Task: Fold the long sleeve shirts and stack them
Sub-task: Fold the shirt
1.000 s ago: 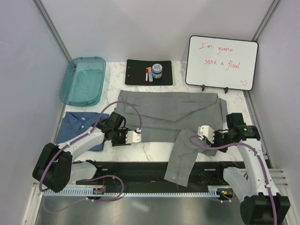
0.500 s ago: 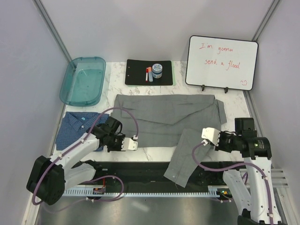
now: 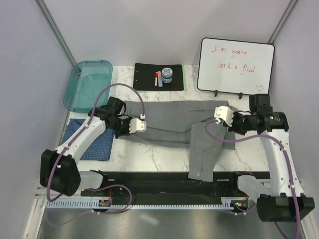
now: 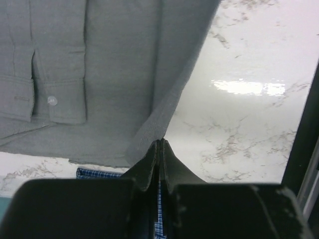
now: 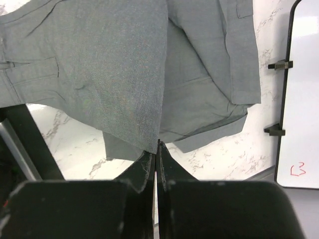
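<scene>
The grey long sleeve shirt point(image 3: 169, 117) lies spread across the middle of the table, its near edge raised at both ends. My left gripper point(image 3: 141, 125) is shut on its near left edge, and the left wrist view shows the cloth point(image 4: 99, 74) pinched at the closed tips point(image 4: 160, 142). My right gripper point(image 3: 218, 113) is shut on the right part of the shirt, whose fabric point(image 5: 99, 59) hangs from the closed tips point(image 5: 158, 143). One sleeve point(image 3: 202, 154) droops toward the near edge. The blue checked shirt point(image 3: 92, 145) lies folded at the left, partly under my left arm, and shows as a blue strip point(image 4: 97, 173) below the grey hem.
A teal plastic tray point(image 3: 88, 85) stands at the back left. A black mat point(image 3: 144, 77) with a jar and markers lies at the back centre. A whiteboard point(image 3: 236, 66) leans at the back right. A black rail point(image 3: 149, 180) runs along the near edge.
My left gripper closed on the grey shirt's near edge. Both grippers then moved back from the near edge, carrying that edge over the shirt. The sleeve now hangs straighter.
</scene>
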You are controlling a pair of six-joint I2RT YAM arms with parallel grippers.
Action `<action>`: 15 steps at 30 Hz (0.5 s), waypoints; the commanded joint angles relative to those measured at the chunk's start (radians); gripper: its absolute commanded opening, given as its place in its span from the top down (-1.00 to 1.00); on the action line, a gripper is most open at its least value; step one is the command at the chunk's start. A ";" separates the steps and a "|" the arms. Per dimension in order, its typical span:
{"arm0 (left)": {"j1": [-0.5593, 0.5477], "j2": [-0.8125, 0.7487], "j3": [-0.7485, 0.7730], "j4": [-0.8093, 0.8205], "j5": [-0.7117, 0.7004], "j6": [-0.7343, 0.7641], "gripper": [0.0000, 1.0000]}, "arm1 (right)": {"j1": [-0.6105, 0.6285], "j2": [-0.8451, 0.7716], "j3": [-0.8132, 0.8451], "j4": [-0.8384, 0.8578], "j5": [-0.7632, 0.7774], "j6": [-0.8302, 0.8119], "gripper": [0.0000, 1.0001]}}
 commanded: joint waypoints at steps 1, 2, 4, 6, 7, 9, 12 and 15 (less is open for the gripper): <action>0.071 0.100 0.114 0.010 0.059 0.062 0.96 | -0.001 0.103 0.080 0.108 -0.049 -0.044 1.00; 0.079 0.125 0.144 0.016 0.061 0.061 0.96 | -0.001 0.126 0.100 0.120 -0.049 -0.050 1.00; 0.099 0.180 0.172 0.034 0.068 0.059 0.96 | -0.002 0.195 0.120 0.152 -0.052 -0.056 1.00; 0.106 0.212 0.203 0.059 0.064 0.062 0.96 | -0.002 0.259 0.152 0.178 -0.064 -0.056 1.00; 0.113 0.246 0.221 0.067 0.064 0.062 0.96 | 0.001 0.279 0.161 0.201 -0.069 -0.056 1.00; 0.120 0.278 0.239 0.079 0.065 0.064 0.96 | 0.010 0.341 0.187 0.226 -0.070 -0.044 1.00; 0.133 0.330 0.270 0.090 0.061 0.062 0.96 | 0.019 0.417 0.226 0.254 -0.061 -0.044 1.00; 0.139 0.366 0.284 0.094 0.058 0.067 0.97 | 0.024 0.477 0.252 0.272 -0.060 -0.049 1.00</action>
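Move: Both hands already hold the grey shirt's lifted near edge; the left end of its far edge is about 25 cm ahead of the left hand, 4 cm to its right and 9 cm below, with the folded blue shirt some 19 cm to the hand's left and level with it. From the right hand the far edge's right end is about 26 cm ahead, 4 cm left and 20 cm below; the loose sleeve's middle is some 22 cm left and 2 cm back, on the table. Both hands carry the pinched near edge of the grey shirt forward together over the cloth on the table, towards its far edge: the right hand, held higher, goes about 11 cm and the left about 9 cm, both nearly level and dipping slightly at the end. The fingers stay shut on the cloth and the wrists keep nearly the same slant, the left one turning only some 5 degrees counter-clockwise as it draws its corner away from beside the blue shirt. ##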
